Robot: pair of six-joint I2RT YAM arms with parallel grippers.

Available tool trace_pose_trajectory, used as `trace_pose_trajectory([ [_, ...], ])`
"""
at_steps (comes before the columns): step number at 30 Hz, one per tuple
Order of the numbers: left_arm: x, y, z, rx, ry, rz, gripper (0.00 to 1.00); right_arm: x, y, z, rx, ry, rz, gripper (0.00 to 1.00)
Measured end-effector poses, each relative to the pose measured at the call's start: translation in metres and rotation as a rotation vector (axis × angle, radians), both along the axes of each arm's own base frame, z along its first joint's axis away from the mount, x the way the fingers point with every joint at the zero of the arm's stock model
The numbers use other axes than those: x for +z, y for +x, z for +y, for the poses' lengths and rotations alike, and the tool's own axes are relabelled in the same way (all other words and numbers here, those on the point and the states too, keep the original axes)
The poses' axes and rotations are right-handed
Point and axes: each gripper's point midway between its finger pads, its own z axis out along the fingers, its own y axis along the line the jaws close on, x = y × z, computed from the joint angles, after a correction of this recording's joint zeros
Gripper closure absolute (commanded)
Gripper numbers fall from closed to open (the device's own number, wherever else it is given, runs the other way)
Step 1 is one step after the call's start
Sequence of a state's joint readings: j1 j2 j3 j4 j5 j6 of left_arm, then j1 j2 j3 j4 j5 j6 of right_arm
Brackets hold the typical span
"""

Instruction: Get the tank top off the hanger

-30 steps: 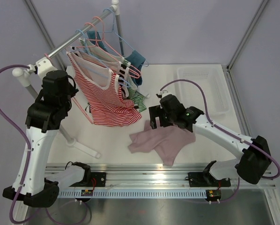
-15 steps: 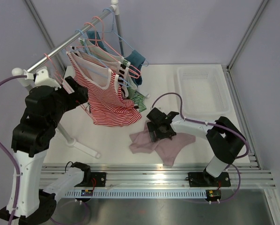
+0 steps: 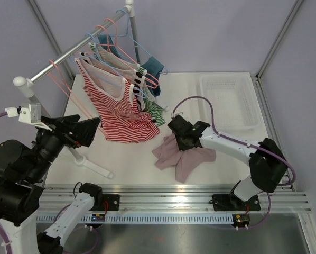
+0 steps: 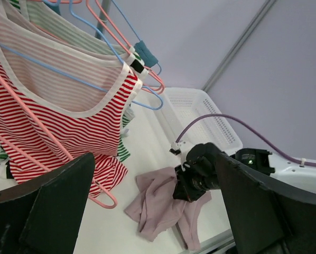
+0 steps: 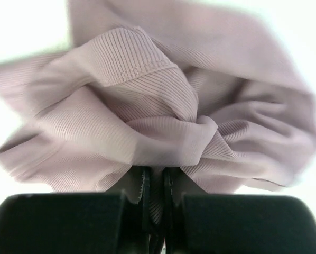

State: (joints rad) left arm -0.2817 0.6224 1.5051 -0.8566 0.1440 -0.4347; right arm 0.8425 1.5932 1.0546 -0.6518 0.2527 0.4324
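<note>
A mauve tank top lies crumpled on the white table, off any hanger. My right gripper is shut on its upper left edge; in the right wrist view a fold of the ribbed cloth is pinched between the jaws. An empty pink hanger hangs on the rail at the left. My left gripper is open and holds nothing, below the rail and left of the red-striped top. From the left wrist view, the mauve top shows between the wide-apart fingers.
The clothes rail carries several hangers with a red-striped top, a beige one and a green-striped one. Its foot runs across the table's left. A white basket stands at the back right.
My left gripper opened and drew back and up, away from the rail. My right gripper dropped onto the mauve top and shut on it, bunching the cloth.
</note>
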Motion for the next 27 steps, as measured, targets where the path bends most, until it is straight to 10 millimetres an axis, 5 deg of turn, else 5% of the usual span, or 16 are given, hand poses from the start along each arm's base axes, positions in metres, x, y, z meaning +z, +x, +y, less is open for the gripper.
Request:
trace_pose_trajectory([
  [6, 0.003, -0.002, -0.003, -0.023, -0.004, -0.014, 0.01, 0.126, 0.051, -0.003, -0.049, 0.114, -0.255, 1.0],
  [11, 0.008, -0.001, -0.005, -0.024, -0.04, -0.011, 0.01, 0.229, 0.107, -0.046, -0.181, 0.172, -0.47, 1.0],
  [15, 0.027, 0.002, -0.009, -0.03, -0.098, -0.018, 0.01, 0.271, 0.137, -0.093, -0.291, 0.14, -0.558, 1.0],
  [18, 0.051, 0.008, -0.015, -0.053, -0.151, -0.05, 0.01, 0.278, 0.164, -0.13, -0.382, 0.108, -0.585, 1.0],
  [22, 0.079, 0.02, -0.025, -0.092, -0.181, -0.069, 0.01, 0.249, 0.2, -0.175, -0.488, 0.066, -0.54, 0.96],
  [25, 0.098, 0.04, -0.028, -0.078, -0.186, -0.071, 0.01, 0.211, 0.226, -0.199, -0.544, 0.029, -0.479, 0.69],
  [26, 0.1, 0.046, -0.028, -0.064, -0.186, -0.064, 0.01, 0.196, 0.233, -0.204, -0.557, 0.015, -0.454, 0.5],
  [27, 0.099, 0.055, -0.027, -0.043, -0.18, -0.047, 0.01, 0.182, 0.239, -0.207, -0.568, 0.005, -0.428, 0.43],
])
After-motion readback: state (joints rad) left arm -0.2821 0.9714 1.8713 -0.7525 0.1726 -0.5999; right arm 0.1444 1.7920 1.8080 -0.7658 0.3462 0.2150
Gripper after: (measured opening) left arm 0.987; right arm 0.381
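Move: The right hand already pinches the pink tank top low over the table; the white basket's middle lies about 22 cm ahead and 19 cm to its right, nearly level. The hanging green-striped cloth is roughly 15 cm ahead and 12 cm left. From the high, open left hand, the red-striped tank top hangs some 22 cm ahead, 2 cm right and 20 cm below; the empty pink hanger about 12 cm ahead, 5 cm left, 12 cm below. Right arcs the tank top up, some 30 cm forward-right, then down over the basket, fingers parting; left rises. ##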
